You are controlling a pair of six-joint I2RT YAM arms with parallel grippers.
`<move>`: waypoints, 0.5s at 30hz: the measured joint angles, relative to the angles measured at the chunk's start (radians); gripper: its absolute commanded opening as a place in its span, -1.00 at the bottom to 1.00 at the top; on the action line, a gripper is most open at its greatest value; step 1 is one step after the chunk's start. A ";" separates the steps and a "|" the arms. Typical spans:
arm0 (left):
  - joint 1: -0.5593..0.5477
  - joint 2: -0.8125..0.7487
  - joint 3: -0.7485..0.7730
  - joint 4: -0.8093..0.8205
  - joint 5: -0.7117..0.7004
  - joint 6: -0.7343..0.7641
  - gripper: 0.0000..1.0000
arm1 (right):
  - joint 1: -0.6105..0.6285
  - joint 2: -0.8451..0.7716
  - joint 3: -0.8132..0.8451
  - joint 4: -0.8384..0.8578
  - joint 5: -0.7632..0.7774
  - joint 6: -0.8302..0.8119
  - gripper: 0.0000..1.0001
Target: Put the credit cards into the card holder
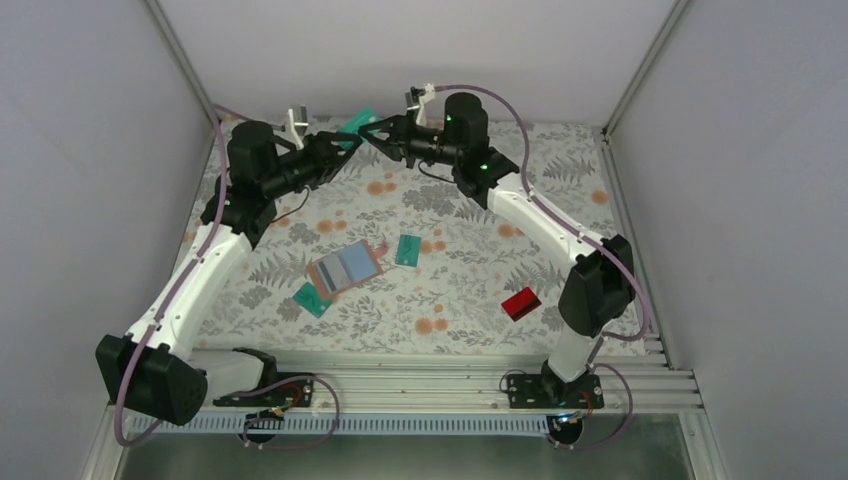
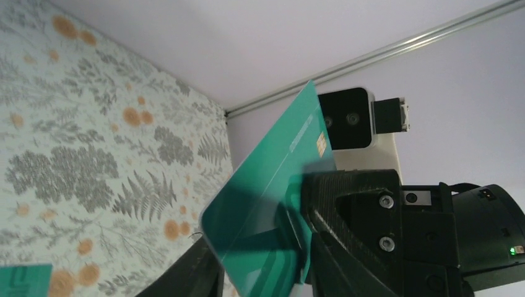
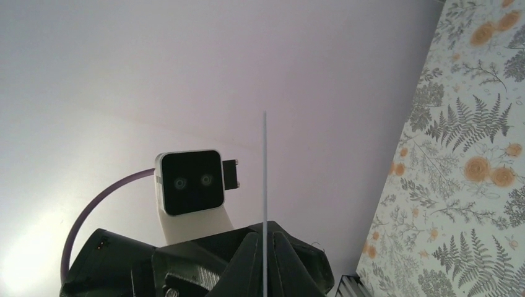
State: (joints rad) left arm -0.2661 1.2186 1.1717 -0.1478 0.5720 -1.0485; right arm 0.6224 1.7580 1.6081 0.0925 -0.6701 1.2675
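Note:
At the back of the table both grippers meet around one teal-green credit card (image 1: 355, 122). My right gripper (image 3: 264, 250) is shut on it, and the card stands edge-on between its fingers. In the left wrist view the same card (image 2: 272, 185) shows its face and chip, with my left gripper (image 2: 260, 281) around its lower end, jaws parted. The tan-brown card holder (image 1: 368, 262) lies mid-table with card faces showing in it. A teal card (image 1: 407, 250) lies to its right, another teal card (image 1: 312, 299) in front of it, and a red card (image 1: 521, 303) further right.
The floral tablecloth (image 1: 450, 200) covers the table between pale side walls (image 1: 100, 150). A metal rail (image 1: 430, 385) with both arm bases runs along the near edge. Both arms reach over the table to the back wall.

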 measured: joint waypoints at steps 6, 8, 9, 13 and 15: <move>-0.005 -0.013 0.001 -0.042 0.000 0.058 0.11 | -0.029 0.003 0.004 0.019 -0.046 -0.055 -0.92; -0.005 -0.012 0.002 -0.064 -0.004 0.080 0.23 | -0.043 0.003 0.004 0.025 -0.063 -0.073 -0.92; -0.005 -0.012 0.003 -0.074 -0.007 0.093 0.28 | -0.050 0.003 0.002 0.027 -0.071 -0.083 -0.92; -0.005 -0.012 0.015 -0.121 -0.018 0.147 0.49 | -0.083 -0.005 -0.030 0.038 -0.107 -0.122 -0.92; -0.004 -0.012 0.032 -0.154 -0.023 0.190 0.52 | -0.103 -0.008 -0.047 0.035 -0.127 -0.146 -0.92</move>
State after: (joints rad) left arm -0.2703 1.2064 1.2037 -0.3019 0.5495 -0.8585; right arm 0.5198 1.7496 1.5612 0.1276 -0.7975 1.1217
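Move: The right hand pinches a green card whose far corner is still between the left hand's parting fingers. The card holder lies open on the table about 10 cm back, 8 cm left and 37 cm below the right hand; from the left hand it is some 9 cm back, 6 cm left and 36 cm down. At table height, one loose green card lies roughly 5 cm back and 5 cm right of the right hand, another about 18 cm back and 15 cm left. Rightward by about 3.5 cm and a little forward, the right hand draws the pinched green card out from between the left fingers, rising slightly before it starts to sink, and rolls nearly 10 degrees. Meanwhile the left hand spreads its fingers from about a third to three quarters open, easing roughly 1.5 cm down and 1 cm back with a small roll of its own. ##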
